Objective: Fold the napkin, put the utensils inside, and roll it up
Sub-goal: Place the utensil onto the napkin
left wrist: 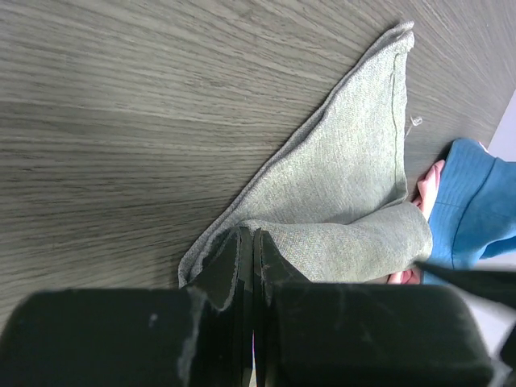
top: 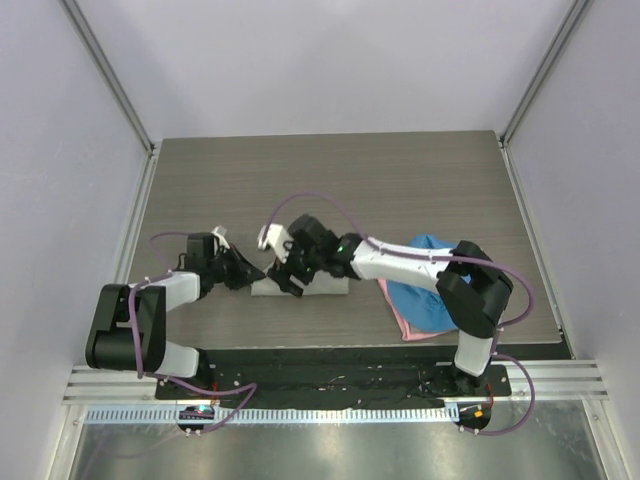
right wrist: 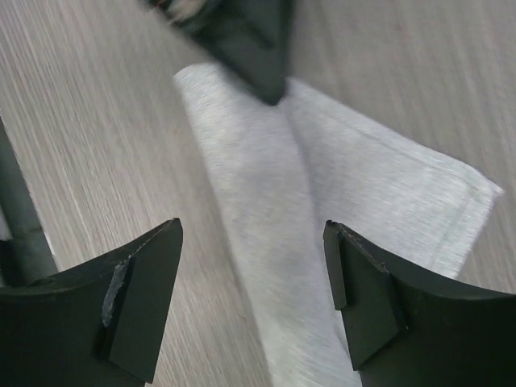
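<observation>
The light grey napkin (top: 330, 286) lies folded into a narrow strip on the table between the two arms. In the left wrist view the napkin (left wrist: 347, 185) shows one flat pointed layer and a rolled-over fold near the jaws. My left gripper (top: 245, 272) is shut, its tips (left wrist: 247, 235) resting against the napkin's left end; no cloth shows between the jaws. My right gripper (top: 290, 280) is open and empty, hovering over the napkin (right wrist: 355, 185) with its jaws (right wrist: 254, 234) astride the strip. The left gripper's tip (right wrist: 258, 64) shows there too. The spoon is hidden.
A blue cloth (top: 430, 250) lies on a pink cloth (top: 410, 325) at the right, under the right arm; both show in the left wrist view, blue (left wrist: 468, 201) and pink (left wrist: 431, 181). Grey walls stand round the wooden table (top: 330, 180).
</observation>
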You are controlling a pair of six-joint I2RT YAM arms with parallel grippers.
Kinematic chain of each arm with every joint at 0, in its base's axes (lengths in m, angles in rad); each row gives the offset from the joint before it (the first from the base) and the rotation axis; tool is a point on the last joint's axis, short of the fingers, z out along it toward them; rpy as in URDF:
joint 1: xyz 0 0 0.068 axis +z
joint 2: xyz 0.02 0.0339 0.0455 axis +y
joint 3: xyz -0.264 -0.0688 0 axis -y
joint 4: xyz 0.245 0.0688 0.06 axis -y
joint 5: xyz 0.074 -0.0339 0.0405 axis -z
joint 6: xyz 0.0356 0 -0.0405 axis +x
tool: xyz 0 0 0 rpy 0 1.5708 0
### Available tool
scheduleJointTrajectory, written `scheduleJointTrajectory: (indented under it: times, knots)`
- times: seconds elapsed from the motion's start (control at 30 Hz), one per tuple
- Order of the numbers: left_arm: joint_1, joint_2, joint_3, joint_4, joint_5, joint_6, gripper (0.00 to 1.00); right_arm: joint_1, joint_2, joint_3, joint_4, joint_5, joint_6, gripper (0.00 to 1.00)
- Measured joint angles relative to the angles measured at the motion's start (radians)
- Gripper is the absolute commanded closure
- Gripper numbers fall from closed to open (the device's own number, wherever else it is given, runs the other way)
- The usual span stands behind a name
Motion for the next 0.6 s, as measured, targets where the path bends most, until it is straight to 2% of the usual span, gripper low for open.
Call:
scheduleJointTrajectory:
  times: [0.17,0.4,0.6]
  knots:
    - [0.0,0.011,0.011,-0.011,-0.002,0.0,1.0,0.119,0.009,-0.067,0.047,0.159,-0.115,0.21]
    - [0.0,0.022,0.023,-0.021,-0.002,0.0,1.0,0.108,0.044,-0.067,0.08,0.225,-0.18,0.24]
    - [0.0,0.027,0.029,-0.027,-0.001,0.0,1.0,0.104,0.082,-0.067,0.067,0.23,-0.196,0.3]
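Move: The rolled near edge of the napkin runs left to right under the open right hand; its middle is about 3 cm to the right and some 8 cm below, practically level in reach. The napkin's flat part lies about 6 cm ahead and 3 cm right, and the blue cloth roughly 30 cm to the right. From the left hand, at the roll's left end, the roll's middle is about 9 cm right and 2 cm back. Downward by about 5 cm, the right hand sinks towards the napkin roll with its fingers staying wide apart, first swinging back some 2 cm and then returning forward, while the wrist turns so the fingers point a little steeper. They end astride the roll, one on its near side, one on its far side. The left hand stays put, shut fingers still on the roll's left end. ##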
